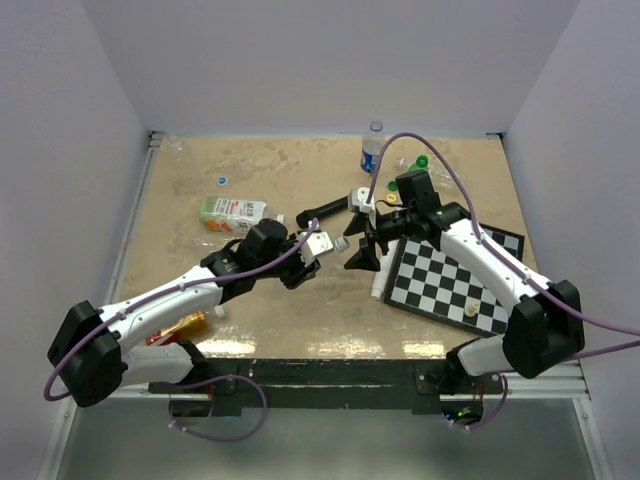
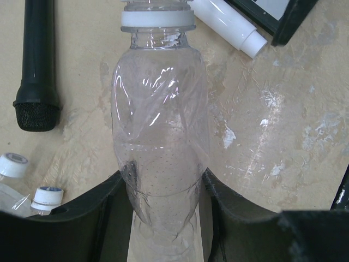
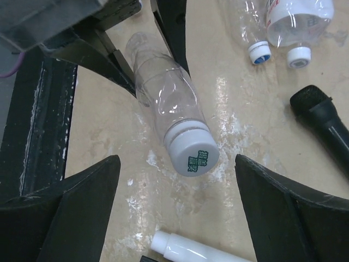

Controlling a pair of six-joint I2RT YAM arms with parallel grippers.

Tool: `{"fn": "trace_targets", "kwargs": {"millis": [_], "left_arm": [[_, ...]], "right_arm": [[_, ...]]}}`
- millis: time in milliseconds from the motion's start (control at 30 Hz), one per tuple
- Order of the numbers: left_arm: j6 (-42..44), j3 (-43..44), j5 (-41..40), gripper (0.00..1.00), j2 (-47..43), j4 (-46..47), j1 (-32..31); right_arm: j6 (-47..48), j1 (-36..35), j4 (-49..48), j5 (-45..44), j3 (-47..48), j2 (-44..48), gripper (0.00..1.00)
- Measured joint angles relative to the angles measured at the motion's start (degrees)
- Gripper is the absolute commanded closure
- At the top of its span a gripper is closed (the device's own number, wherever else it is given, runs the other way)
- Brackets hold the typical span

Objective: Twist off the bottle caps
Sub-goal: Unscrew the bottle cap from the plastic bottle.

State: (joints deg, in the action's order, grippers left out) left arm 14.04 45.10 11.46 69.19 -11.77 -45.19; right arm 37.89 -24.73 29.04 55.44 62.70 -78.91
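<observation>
A clear, empty bottle (image 2: 161,136) is held tilted above the table, cap end up, my left gripper (image 2: 163,218) shut on its lower body with a black finger pressed to each side. Its white cap (image 3: 193,155), printed in green, is screwed on and points at my right gripper (image 3: 174,218). That gripper is open, its two fingers wide apart on either side, a little short of the cap and not touching it. In the top view the two grippers, left (image 1: 318,246) and right (image 1: 358,243), face each other at mid-table.
A black microphone (image 3: 322,120), a white tube (image 3: 191,251) and a chessboard (image 1: 455,280) lie close by. Two more capped bottles (image 3: 294,22) lie past the microphone. A blue-labelled bottle (image 1: 372,150) stands at the back, a green-labelled bottle (image 1: 232,212) on the left, an amber bottle (image 1: 185,325) near the left arm.
</observation>
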Motion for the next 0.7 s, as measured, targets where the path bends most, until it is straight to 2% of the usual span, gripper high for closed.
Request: {"fn": "trace_targets", "kwargs": {"millis": [267,533,700], "left_arm": [[0.33,-0.11,0.42,0.96,0.0,0.24,0.0],[0.83,-1.79,0.72,0.96,0.0,0.15,0.0],[1.6,-1.88,0.79,0.96,-0.46,0.2,0.0]], "right_arm": [[-1.11,-0.02,0.02,0.7,0.24,-1.33,0.18],[-1.9,-0.02,0.15,2.62,1.64,-1.4,0.32],[-1.99,-0.02,0.13,2.75,2.01,-1.84,0.3]]}}
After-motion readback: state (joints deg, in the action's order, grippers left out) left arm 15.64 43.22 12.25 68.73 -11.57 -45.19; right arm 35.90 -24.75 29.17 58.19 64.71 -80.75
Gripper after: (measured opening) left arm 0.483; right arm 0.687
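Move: The white cap of the clear plastic bottle sits almost between the right hand's open fingertips, about 2 cm to the left, 1 cm ahead and 1 cm below its hand point. The black microphone lies roughly 17 cm ahead and 3 cm left of that hand, the white tube some 4 cm ahead and 10 cm right, both about 17 cm below. From the left hand, which already grips the bottle, the cap is about 4 cm ahead, 10 cm right and 4 cm higher. The right hand stays almost in place, its fingers pointing left and slightly down, and partly closes from nearly wide open to about two thirds, one finger on each side of the cap but not yet on it; it dips just under 1 cm, then climbs about 1.5 cm. The left hand keeps its grip on the bottle body with the cap towards the right hand, holding steady at first and then sinking about 1 cm. ##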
